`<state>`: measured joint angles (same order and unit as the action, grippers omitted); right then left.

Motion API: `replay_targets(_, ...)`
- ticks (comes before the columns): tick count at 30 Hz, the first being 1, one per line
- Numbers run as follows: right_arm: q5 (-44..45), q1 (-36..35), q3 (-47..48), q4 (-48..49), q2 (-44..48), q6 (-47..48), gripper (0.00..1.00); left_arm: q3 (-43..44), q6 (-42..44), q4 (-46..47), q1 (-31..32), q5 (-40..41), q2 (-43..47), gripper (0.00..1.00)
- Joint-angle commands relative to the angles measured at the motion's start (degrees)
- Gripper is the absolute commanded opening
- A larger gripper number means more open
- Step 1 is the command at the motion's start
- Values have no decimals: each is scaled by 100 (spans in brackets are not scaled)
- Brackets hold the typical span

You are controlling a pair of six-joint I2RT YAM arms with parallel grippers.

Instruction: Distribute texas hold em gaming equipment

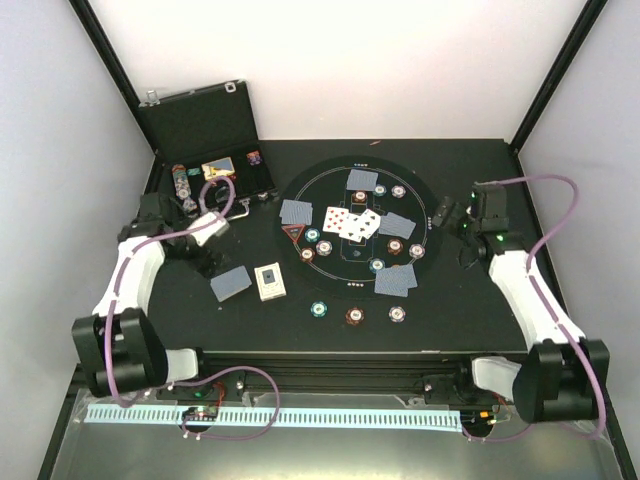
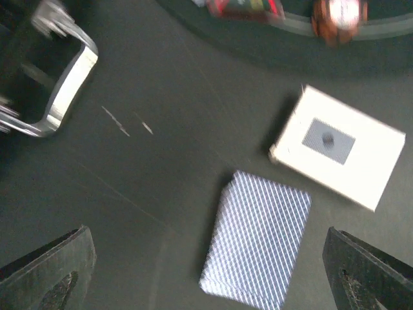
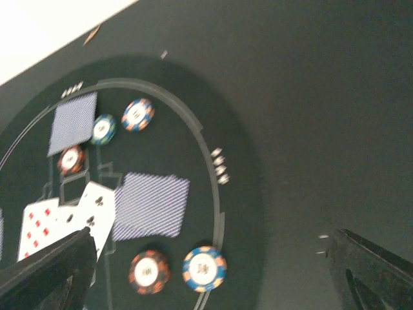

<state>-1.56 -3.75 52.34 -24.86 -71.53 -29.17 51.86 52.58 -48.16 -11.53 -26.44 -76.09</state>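
Playing cards and chips lie spread over the round black mat. Face-up cards sit at its middle, with face-down cards and a red triangle marker around them. A blue-backed deck and a white card box lie on the table left of the mat. My left gripper hangs open above the table behind the deck, with nothing between the fingers. My right gripper is open over the mat's right edge, to the right of a blue-orange chip and a brown chip.
An open black case stands at the back left, its tray holding more chips. Its silver handle shows in the left wrist view. Three chips lie in a row just in front of the mat.
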Motion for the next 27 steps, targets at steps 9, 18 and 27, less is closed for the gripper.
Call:
replay_targets(9,3624,1,-1948,2924,728,530,100,-2503,-4110,6185,-139,-511,2040,99)
replay_targets(18,3632,-2,-3190,6722,-166,1673,100,-3605,-5119,9566,-102,-114,762,99)
replay_targets(27,1689,42,-4010,9165,-786,2667,100,-4541,-4584,12142,977,1048,-188,99)
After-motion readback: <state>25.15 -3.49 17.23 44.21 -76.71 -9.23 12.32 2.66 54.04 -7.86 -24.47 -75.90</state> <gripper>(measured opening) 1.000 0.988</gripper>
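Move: Below the left hand, about 10 cm down, lies the set-down card deck, roughly 5 cm to its right and 3 cm back; the card box is some 14 cm right and 2 cm back, and the case handle 16 cm ahead, 5 cm right. From the right hand, 15 cm above the table, the face-down cards lie about 4 cm ahead and 12 cm left, with a blue-white chip 2 cm back and 8 cm left. Withdrawing empty and wide open, both hands leave the cards for their rest poses. The left rises about 9 cm while going forward, dips, then reaches farther forward, about 7 cm in all, its fingers swinging up and left to point ahead over the table. The right sweeps some 10 cm to its right, sinks, then eases slightly back left and up as its fingers level out. ##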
